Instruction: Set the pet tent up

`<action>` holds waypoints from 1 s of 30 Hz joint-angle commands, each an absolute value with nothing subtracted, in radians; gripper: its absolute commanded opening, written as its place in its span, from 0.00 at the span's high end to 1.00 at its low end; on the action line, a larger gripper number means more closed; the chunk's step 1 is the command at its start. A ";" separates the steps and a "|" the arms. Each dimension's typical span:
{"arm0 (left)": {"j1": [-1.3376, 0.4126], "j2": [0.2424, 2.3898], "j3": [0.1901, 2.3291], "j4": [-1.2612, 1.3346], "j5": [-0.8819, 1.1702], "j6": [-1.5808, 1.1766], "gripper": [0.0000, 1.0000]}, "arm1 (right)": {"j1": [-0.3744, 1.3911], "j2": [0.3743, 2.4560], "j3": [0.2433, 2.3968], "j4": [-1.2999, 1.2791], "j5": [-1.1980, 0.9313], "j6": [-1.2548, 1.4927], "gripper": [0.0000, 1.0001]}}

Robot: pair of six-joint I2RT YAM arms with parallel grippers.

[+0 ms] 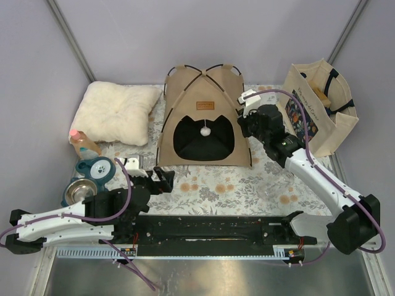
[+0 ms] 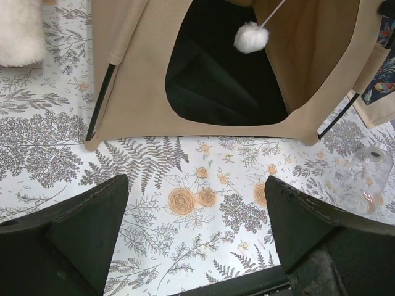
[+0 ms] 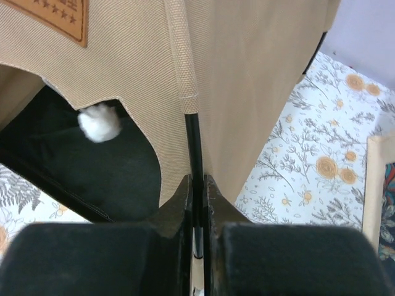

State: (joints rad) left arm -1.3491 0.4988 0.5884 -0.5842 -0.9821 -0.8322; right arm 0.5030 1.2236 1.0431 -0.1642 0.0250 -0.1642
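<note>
The pet tent [image 1: 203, 117] stands upright at the back middle of the floral mat, a tan canvas with a brown label [image 1: 202, 105] and a dark arched doorway. A white pom-pom [image 1: 205, 128] hangs in the doorway. My right gripper [image 1: 244, 125] is at the tent's right front edge. In the right wrist view this gripper [image 3: 197, 185] is shut on the thin black pole [image 3: 193, 142] that runs down the tent's [image 3: 247, 74] seam. My left gripper [image 1: 162, 179] hovers high over the mat in front of the tent's [image 2: 142, 92] left corner. It [image 2: 196, 182] is open with nothing between its fingers.
A white fluffy cushion [image 1: 117, 111] lies at the back left. A beige tote bag [image 1: 321, 105] stands at the back right. A bottle [image 1: 83, 143], a teal bowl [image 1: 95, 168] and a metal bowl [image 1: 80, 190] sit at the left edge. A clear dome-shaped object [image 2: 364, 179] rests on the mat.
</note>
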 commanded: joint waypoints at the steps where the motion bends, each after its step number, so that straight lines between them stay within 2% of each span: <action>1: -1.347 0.512 0.644 -0.578 -1.035 -0.807 0.05 | 0.495 1.220 1.054 -0.095 0.164 -0.141 0.79; 2: -1.348 0.517 0.646 -0.571 -1.048 -0.802 0.05 | 0.495 1.215 1.052 -0.094 0.164 -0.132 0.63; 3: -1.345 0.525 0.650 -0.549 -1.052 -0.773 0.04 | 0.495 1.207 1.051 -0.095 0.163 -0.121 0.39; 4: -1.344 0.534 0.660 -0.513 -1.051 -0.728 0.02 | 0.494 1.189 1.045 -0.091 0.161 -0.101 0.21; 6: -1.324 0.567 0.687 -0.432 -1.055 -0.614 0.01 | 0.495 1.138 1.031 -0.077 0.152 -0.065 0.04; 7: -1.296 0.590 0.702 -0.382 -1.045 -0.560 0.01 | 0.495 1.108 1.025 -0.072 0.152 -0.045 0.00; 11: -1.045 0.734 0.846 -0.276 -0.821 -0.425 0.01 | 0.495 1.028 1.055 -0.112 0.163 0.055 0.01; 13: -0.912 0.836 0.949 -0.299 -0.711 -0.411 0.01 | 0.495 1.014 1.101 -0.164 0.167 0.093 0.00; 16: -0.757 0.942 1.066 -0.310 -0.664 -0.373 0.01 | 0.495 1.002 1.146 -0.242 0.181 0.149 0.01; 22: -0.389 1.185 1.320 -0.422 -0.436 -0.380 0.01 | 0.495 0.963 1.158 -0.313 0.206 0.294 0.01; 30: -0.127 1.544 1.512 -0.365 -0.282 -0.351 0.01 | 0.495 0.924 1.137 -0.356 0.111 0.399 0.01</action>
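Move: The right hand has the black pole on the tent's right side between its shut fingertips; the tent's middle lies about 13 cm left and 7 cm ahead of it, some 10 cm lower, and the tote bag about 25 cm to its right and 3 cm ahead. From the open left hand the white cushion lies about 28 cm ahead, 20 cm left and 15 cm down. The tent's middle is some 24 cm ahead and 11 cm right of the left hand, and the orange-capped bottle about 14 cm ahead, 31 cm left. The right fingers spring wide open and let go of the pole; the hand then lifts about 10 cm, easing back and slightly right off the tent, its left side rolling up nearly 30 degrees. Meanwhile the left hand, still wide open, sweeps some 27 cm forward and 12 cm left towards the cushion, rising first, dipping slightly at the end and turning about 30 degrees counter-clockwise. ##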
